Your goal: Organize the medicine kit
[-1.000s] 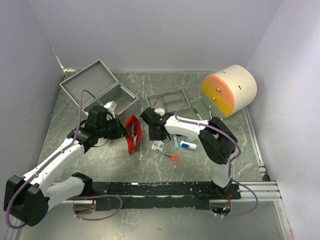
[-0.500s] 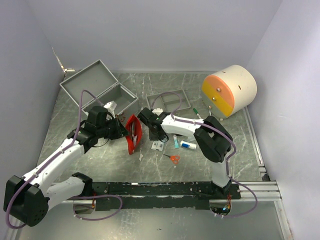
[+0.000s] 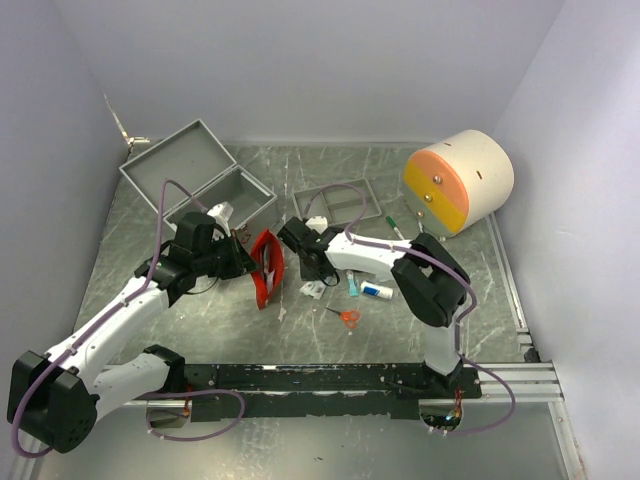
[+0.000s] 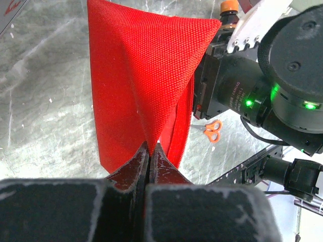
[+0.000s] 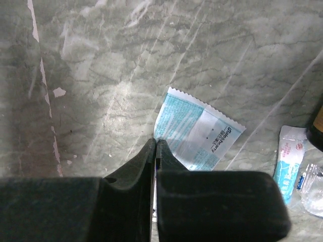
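Note:
The medicine kit point(image 3: 235, 198) is a grey metal case standing open at the back left, its lid point(image 3: 172, 160) laid back. In front of it my left gripper point(image 3: 245, 262) is shut on a fold of the red pouch point(image 3: 266, 265), whose open zip side faces up. In the left wrist view the pouch point(image 4: 146, 75) rises from the pinched jaws of the left gripper point(image 4: 150, 149). My right gripper point(image 3: 307, 272) is shut on the corner of a blue-and-white sachet point(image 3: 313, 290). In the right wrist view the right gripper point(image 5: 155, 143) pinches that sachet point(image 5: 199, 131) just above the table.
A shallow grey divided tray point(image 3: 340, 203) lies behind the right gripper. A white drum with an orange-yellow face point(image 3: 455, 180) stands at the back right. Orange scissors point(image 3: 348, 316), a teal tube point(image 3: 353, 283), a white-and-blue tube point(image 3: 378, 291) and a small packet point(image 5: 288, 161) lie nearby.
My right gripper has shut on the sachet's corner, and the sachet has shifted and tilted. The left gripper still holds the red pouch in the same place.

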`<state>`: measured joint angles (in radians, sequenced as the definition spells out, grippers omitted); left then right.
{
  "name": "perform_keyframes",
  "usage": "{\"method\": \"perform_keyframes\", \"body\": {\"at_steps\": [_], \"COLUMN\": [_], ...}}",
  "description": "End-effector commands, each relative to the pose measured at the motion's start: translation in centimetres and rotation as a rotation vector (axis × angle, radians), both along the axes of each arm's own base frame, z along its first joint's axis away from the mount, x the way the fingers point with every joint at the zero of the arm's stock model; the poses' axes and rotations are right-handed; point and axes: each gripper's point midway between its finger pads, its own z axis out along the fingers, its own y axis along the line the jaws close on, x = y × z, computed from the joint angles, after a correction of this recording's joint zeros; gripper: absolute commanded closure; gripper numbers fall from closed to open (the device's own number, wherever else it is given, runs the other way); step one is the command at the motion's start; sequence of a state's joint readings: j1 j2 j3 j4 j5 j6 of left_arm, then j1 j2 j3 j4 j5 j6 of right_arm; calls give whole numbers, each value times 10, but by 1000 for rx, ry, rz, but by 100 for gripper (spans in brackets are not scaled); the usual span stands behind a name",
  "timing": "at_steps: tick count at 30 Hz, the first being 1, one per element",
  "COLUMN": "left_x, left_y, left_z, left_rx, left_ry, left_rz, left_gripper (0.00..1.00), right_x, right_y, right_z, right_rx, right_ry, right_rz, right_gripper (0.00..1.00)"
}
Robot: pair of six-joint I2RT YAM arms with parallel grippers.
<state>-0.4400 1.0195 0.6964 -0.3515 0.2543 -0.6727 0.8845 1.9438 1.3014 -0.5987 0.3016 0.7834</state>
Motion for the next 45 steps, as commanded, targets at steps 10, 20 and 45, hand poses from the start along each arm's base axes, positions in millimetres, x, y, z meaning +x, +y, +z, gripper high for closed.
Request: {"method": "perform_keyframes", "body": {"at_steps": [10, 20, 45], "left_x": [-2, -4, 3], "left_y": [-36, -62, -27], "left_z": [34, 14, -33], "left_rx": [-179, -347, -26], "left_ry": [-65, 26, 94], "left_rz": [-179, -233, -171], "left_gripper": [93, 93, 93], "right_x": [16, -19, -42], "right_y": [17, 30, 94], "right_z": [150, 225, 170], "right_rx": [470, 843, 1067], "right_ry": [-474, -661, -468], "right_rz": [110, 279, 473], "right_gripper": [100, 100, 100]}}
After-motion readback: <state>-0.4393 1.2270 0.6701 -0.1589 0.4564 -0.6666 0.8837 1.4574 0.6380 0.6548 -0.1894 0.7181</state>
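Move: The packet is already pinched in the right hand, down on the table. Its goal, the open red pouch's mouth, lies about 11 cm to the left, 1 cm back and 8 cm higher. A blue sachet lies level with the right hand, some 8 cm to its right; orange scissors lie 7 cm right and 8 cm back. From the left hand, which holds the pouch rim, the packet is roughly 13 cm right, 2 cm ahead and 13 cm below. The packet comes off the table in the right hand's shut fingers, going quickly up about 20 cm, then left and back while sinking some 5 cm towards the pouch mouth; the fingers swing from pointing down to pointing left. Keeping its pinch on the rim, the left hand brings the pouch rightward to meet the packet, rises slightly, dips, then eases partly back left and up. ##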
